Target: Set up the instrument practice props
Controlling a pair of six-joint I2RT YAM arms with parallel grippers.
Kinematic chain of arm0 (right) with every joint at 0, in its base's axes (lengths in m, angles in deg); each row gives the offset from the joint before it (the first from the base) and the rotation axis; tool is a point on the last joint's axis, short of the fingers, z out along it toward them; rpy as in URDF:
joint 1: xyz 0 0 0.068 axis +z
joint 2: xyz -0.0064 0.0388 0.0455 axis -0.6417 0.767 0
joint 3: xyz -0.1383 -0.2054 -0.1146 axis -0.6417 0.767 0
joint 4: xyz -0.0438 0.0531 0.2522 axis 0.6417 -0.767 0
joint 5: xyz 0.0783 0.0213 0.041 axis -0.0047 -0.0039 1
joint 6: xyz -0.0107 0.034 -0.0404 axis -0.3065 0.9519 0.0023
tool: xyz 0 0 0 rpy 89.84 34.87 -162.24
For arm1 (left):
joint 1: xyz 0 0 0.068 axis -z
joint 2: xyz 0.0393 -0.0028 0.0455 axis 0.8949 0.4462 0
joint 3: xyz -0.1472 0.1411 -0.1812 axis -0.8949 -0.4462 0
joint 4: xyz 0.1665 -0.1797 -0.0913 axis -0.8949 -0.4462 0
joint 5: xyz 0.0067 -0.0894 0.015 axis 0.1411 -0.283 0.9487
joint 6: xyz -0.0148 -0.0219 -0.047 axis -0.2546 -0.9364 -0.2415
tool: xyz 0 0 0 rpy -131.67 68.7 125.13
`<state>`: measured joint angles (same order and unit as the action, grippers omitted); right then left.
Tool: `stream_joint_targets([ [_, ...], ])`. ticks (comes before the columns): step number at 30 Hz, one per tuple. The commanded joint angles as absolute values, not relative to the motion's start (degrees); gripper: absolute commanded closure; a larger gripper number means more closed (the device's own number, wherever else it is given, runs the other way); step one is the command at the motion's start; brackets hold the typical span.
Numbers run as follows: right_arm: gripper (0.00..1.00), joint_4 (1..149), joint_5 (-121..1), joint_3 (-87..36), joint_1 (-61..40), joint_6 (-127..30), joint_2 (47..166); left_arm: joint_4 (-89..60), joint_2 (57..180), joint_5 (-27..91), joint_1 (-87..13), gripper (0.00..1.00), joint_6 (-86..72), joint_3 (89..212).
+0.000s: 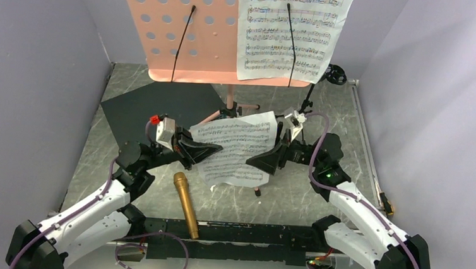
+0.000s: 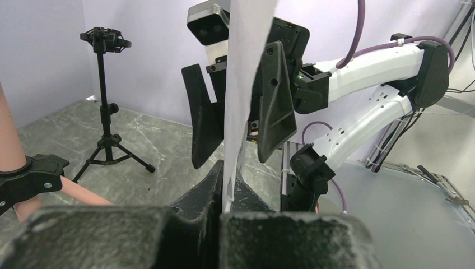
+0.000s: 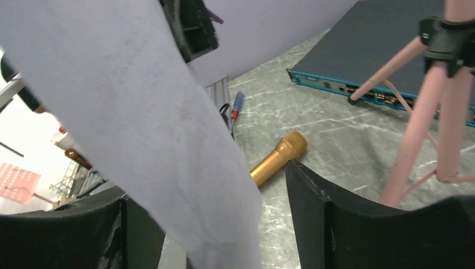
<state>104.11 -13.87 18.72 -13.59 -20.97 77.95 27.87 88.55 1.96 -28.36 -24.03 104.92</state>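
A pink perforated music stand [image 1: 186, 29] rises at the back, with one white sheet-music page [image 1: 290, 30] on its right half. A second page [image 1: 237, 148] hangs in mid-air in front of it. My left gripper [image 1: 208, 151] is shut on that page's left edge; in the left wrist view the page [image 2: 242, 95] stands edge-on, pinched in the left gripper [image 2: 228, 175]. My right gripper [image 1: 264, 160] is open, a finger on each side of the page's right edge [image 3: 140, 112]. The gold microphone [image 1: 185, 205] lies on the table, and the black tripod mic stand [image 1: 319, 89] is at the back right.
A dark flat panel [image 1: 155, 110] with a teal edge [image 3: 336, 87] lies at the back left, by the pink tripod legs [image 3: 417, 129]. A red-and-blue screwdriver [image 3: 237, 107] lies near the front rail. Grey walls enclose the table on three sides.
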Motion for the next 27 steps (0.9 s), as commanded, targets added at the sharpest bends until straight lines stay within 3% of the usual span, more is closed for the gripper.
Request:
stream_joint_targets([
  [1,0.34,110.2,-12.7,17.3,-10.8,-22.7,78.2,28.0,88.6,1.6,-28.3,0.97,-22.9,107.4],
  [3,0.55,110.8,-13.1,16.9,-9.8,-22.3,78.7,28.5,89.0,1.4,-28.3,0.98,-23.0,107.5],
  [10,1.0,108.4,-16.5,14.6,-8.4,-24.4,78.3,26.2,89.5,1.4,-28.3,0.96,-21.0,108.9],
  [20,1.0,102.4,-19.0,11.5,-8.2,-27.9,78.5,22.1,88.0,3.0,-28.3,0.76,-19.1,108.7],
  [21,1.0,101.8,-19.2,11.2,-8.3,-28.2,78.5,21.4,87.8,3.3,-28.3,0.71,-18.8,108.7],
  [23,1.0,100.6,-20.0,10.9,-8.2,-29.0,78.2,19.4,87.3,4.5,-28.3,0.42,-18.8,108.8],
  [27,1.0,98.9,-22.2,11.1,-8.3,-29.6,76.9,15.7,87.5,6.1,-28.3,0.23,-18.5,109.7],
])
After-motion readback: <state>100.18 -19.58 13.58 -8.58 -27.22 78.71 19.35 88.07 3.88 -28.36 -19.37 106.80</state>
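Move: The music sheet, still pinched by the shut left fingers, has its middle about 5 cm to the left hand's right, nearly level with it. From the right hand, already open astride the sheet, that middle is roughly 5 cm left. The stand's tripod hub is some 20 cm ahead of the right hand, 8 cm left and 15 cm lower; the gold microphone is about 10 cm back, 18 cm left and 26 cm below. Right hand eases back 2 cm, pinches the sheet, then goes 2 cm forward and up; left fingers open wide. ##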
